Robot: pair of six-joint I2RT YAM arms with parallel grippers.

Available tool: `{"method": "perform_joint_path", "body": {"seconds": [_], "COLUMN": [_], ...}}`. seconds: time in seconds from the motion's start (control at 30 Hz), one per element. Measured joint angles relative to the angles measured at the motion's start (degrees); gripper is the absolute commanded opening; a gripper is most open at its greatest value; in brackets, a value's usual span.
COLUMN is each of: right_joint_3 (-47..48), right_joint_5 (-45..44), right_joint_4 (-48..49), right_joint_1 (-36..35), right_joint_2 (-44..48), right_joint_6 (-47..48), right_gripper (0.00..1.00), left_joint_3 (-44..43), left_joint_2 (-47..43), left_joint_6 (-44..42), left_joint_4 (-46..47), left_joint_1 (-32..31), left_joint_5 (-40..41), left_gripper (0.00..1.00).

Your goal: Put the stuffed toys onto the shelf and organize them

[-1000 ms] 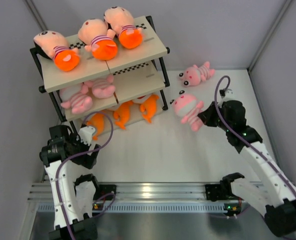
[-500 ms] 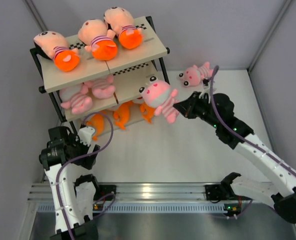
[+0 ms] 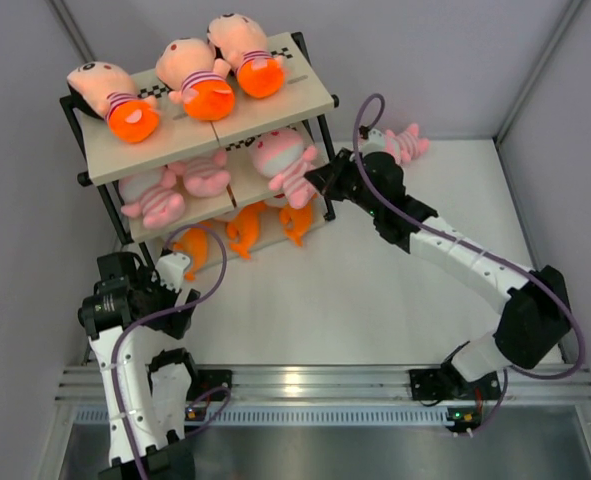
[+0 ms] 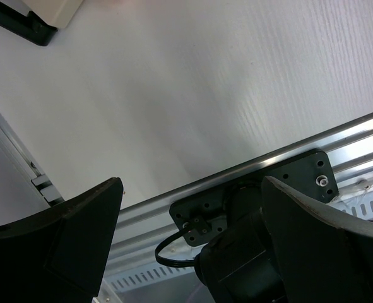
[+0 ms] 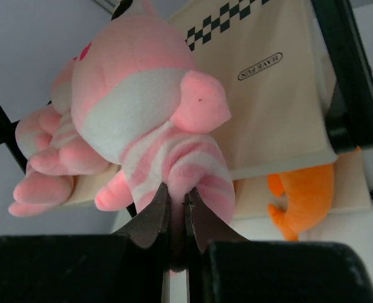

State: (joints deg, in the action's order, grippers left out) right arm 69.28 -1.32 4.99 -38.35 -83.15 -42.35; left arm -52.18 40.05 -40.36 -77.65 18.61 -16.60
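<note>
The shelf stands at the far left, with three peach-headed dolls on its top board. Two pink striped animals lie on the middle board and orange fish on the bottom one. My right gripper is shut on a pink striped animal and holds it over the right half of the middle board; in the right wrist view the jaws pinch its striped body. Another pink striped animal lies on the table behind the right arm. My left gripper is open and empty, low at the near left.
The shelf's black right posts stand close beside my right gripper. In the right wrist view an orange fish lies under the middle board. The aluminium base rail runs along the near edge. Grey walls close in both sides.
My right arm has carried the pink striped animal from the table's middle right, leftward and up, to the shelf's middle board. The left arm has not moved.
</note>
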Motion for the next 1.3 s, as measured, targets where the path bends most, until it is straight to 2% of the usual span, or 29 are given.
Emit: {"method": "perform_joint_path", "body": {"seconds": [0.23, 0.73, 0.8, 0.83, 0.9, 0.93, 1.03, 1.13, 1.3], "right_joint_3": [8.52, 15.28, 15.80, 16.39, 17.07, 17.11, 17.09, 16.96, 15.69], "right_joint_5": [-1.25, -10.51, -12.11, -12.63, -13.53, -13.92, -14.64, -15.04, -14.91], "right_joint_4": [3.43, 10.10, 10.21, 10.10, 10.05, 10.10, 10.01, 10.03, 8.61], "right_joint_1": [-2.91, -8.28, -8.90, -9.20, -9.70, -9.92, -10.12, -10.14, -10.14], "right_joint_2": [-10.56, -20.76, -21.18, -21.53, -21.97, -22.03, -22.03, -22.01, -19.93], "right_joint_6": [-3.78, -10.58, -10.84, -10.88, -11.08, -11.10, -11.06, -10.38, -6.69], "right_gripper": [0.00, 0.00, 0.06, 0.15, 0.26, 0.38, 0.54, 0.63, 0.70], "left_joint_3": [0.00, 0.02, 0.22, 0.33, 0.52, 0.59, 0.76, 0.94, 1.11], "left_joint_2": [0.48, 0.72, 0.70, 0.70, 0.70, 0.70, 0.68, 0.68, 0.55], "left_joint_6": [0.00, 0.00, 0.00, 0.00, 0.00, 0.00, 0.00, 0.00, 0.00], "left_joint_4": [0.00, 0.00, -0.02, 0.00, 0.00, -0.02, 0.00, 0.00, -0.02], "left_joint_1": [-0.52, -0.94, -1.05, -1.11, -1.18, -1.25, -1.51, -1.60, -1.81], "left_joint_5": [0.02, 0.02, 0.02, 0.02, 0.02, 0.02, 0.02, 0.04, 0.02], "left_gripper": [0.98, 0.97, 0.97, 0.97, 0.97, 0.97, 0.97, 0.97, 0.97]}}
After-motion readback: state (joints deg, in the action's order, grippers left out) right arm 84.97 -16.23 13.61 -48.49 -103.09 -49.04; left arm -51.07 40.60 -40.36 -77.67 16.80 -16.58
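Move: The right hand grips a pink striped toy by its lower end. The free spot for it on the middle shelf is about 8 cm ahead and 15 cm to the left, at roughly hand height, and the nearest pink toy already shelved lies some 21 cm left and 4 cm ahead. An orange toy on the level below is around 2 cm ahead, 3 cm left and 19 cm down. From the left hand the spot is about 32 cm ahead, 14 cm right and 15 cm up. The right hand carries the pink toy mostly left, about 11 cm, and some 4 cm forward at nearly constant height, in along the middle shelf towards the pink toys already there, while the wrist rolls roughly 10 degrees so that the hand's left side rises. As the hand comes to a stop beside them the fingers spread from shut to about two-thirds open and let go of the toy's lower end, and the hand just starts to ease back and right, by less than a centimetre each way. ##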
